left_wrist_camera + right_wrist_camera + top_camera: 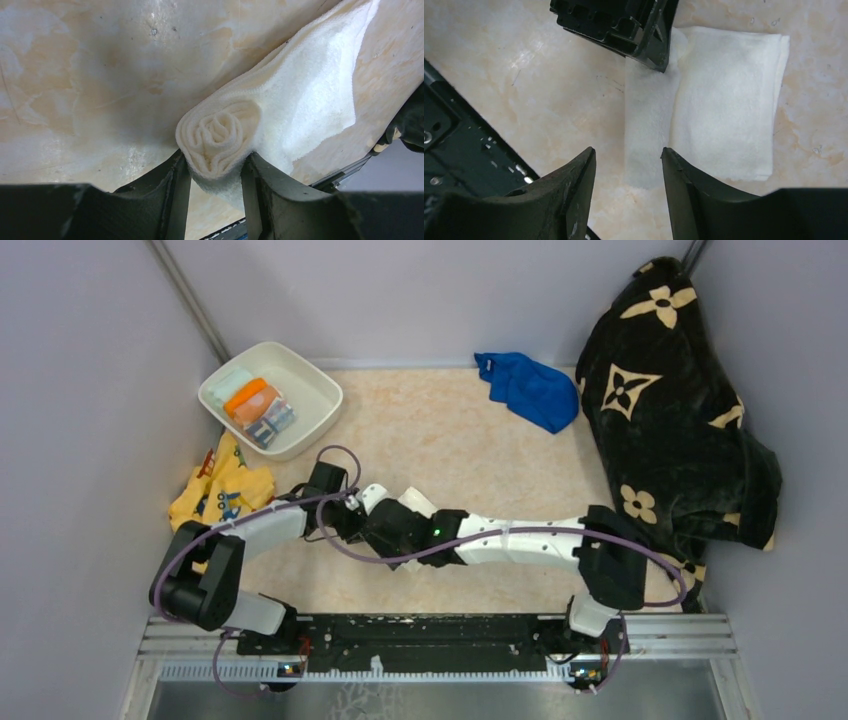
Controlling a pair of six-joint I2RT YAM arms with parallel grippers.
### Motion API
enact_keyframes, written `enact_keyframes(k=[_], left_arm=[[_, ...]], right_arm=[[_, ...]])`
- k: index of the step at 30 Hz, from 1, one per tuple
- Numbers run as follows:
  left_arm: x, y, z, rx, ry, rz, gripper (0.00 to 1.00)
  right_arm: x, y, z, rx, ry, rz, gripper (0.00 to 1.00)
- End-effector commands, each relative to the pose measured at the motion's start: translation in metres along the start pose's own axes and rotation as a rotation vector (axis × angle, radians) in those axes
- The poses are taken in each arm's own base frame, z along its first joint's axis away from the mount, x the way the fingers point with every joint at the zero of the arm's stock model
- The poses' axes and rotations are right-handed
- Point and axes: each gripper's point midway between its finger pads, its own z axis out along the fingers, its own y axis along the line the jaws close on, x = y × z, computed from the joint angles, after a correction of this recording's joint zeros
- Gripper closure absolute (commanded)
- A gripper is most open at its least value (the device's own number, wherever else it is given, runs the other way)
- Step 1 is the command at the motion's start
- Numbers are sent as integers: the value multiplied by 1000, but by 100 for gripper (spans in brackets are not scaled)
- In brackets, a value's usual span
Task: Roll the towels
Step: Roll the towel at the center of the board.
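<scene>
The cream-white towel (300,95) lies on the marble table, part rolled, with a flat part still spread out (729,100). My left gripper (216,172) is opening around the spiral end of the roll (220,132), one finger on each side. My right gripper (628,156) hovers open over the roll's other end, nothing between its fingers. In the top view both grippers meet over this towel (414,502), which the arms mostly hide. The royal blue towel (530,390) lies crumpled at the back. The printed towel (268,416) sits in the white bin.
The white bin (312,400) stands at the back left with other folded cloths inside. A yellow printed cloth (222,490) lies beside it near the left wall. A large black blanket with cream flowers (670,410) drapes over the right side.
</scene>
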Motion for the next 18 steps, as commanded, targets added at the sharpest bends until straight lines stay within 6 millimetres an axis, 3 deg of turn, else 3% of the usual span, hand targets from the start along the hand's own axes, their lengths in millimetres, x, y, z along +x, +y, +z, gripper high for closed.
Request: enact_keyframes(k=[1,11,18], left_arm=[[6,19,4,-82,17,28,54],[8,19,6,-78,35,41,52],[9,20,8,-81,43,47,51]], right_arm=[[-4,-7,17,210,-27,-71,49],[63,-8,55,354,142,-159,49],[121,-25,53,429,276,-126,57]])
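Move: The middle of the white towel's rolled part lies about 9 cm below my right hand and some 3 cm farther out, 1 cm to the left. The flat, unrolled part is centred about 7 cm ahead, 6 cm to the right and 10 cm down. My left gripper, on the roll's far left end, is about 5 cm ahead, 3 cm left and 9 cm down. From my left hand the roll's middle is roughly 3 cm back and 2 cm to the right, level with it. I drop my right hand about 9 cm onto the near right end of the towel roll, edging a couple of centimetres right as it sinks and turning some 25 degrees so the fingers lean less left and more forward. Its half-open fingers come down astride the roll and begin to touch it, while my left hand keeps its grip on the far left end. ##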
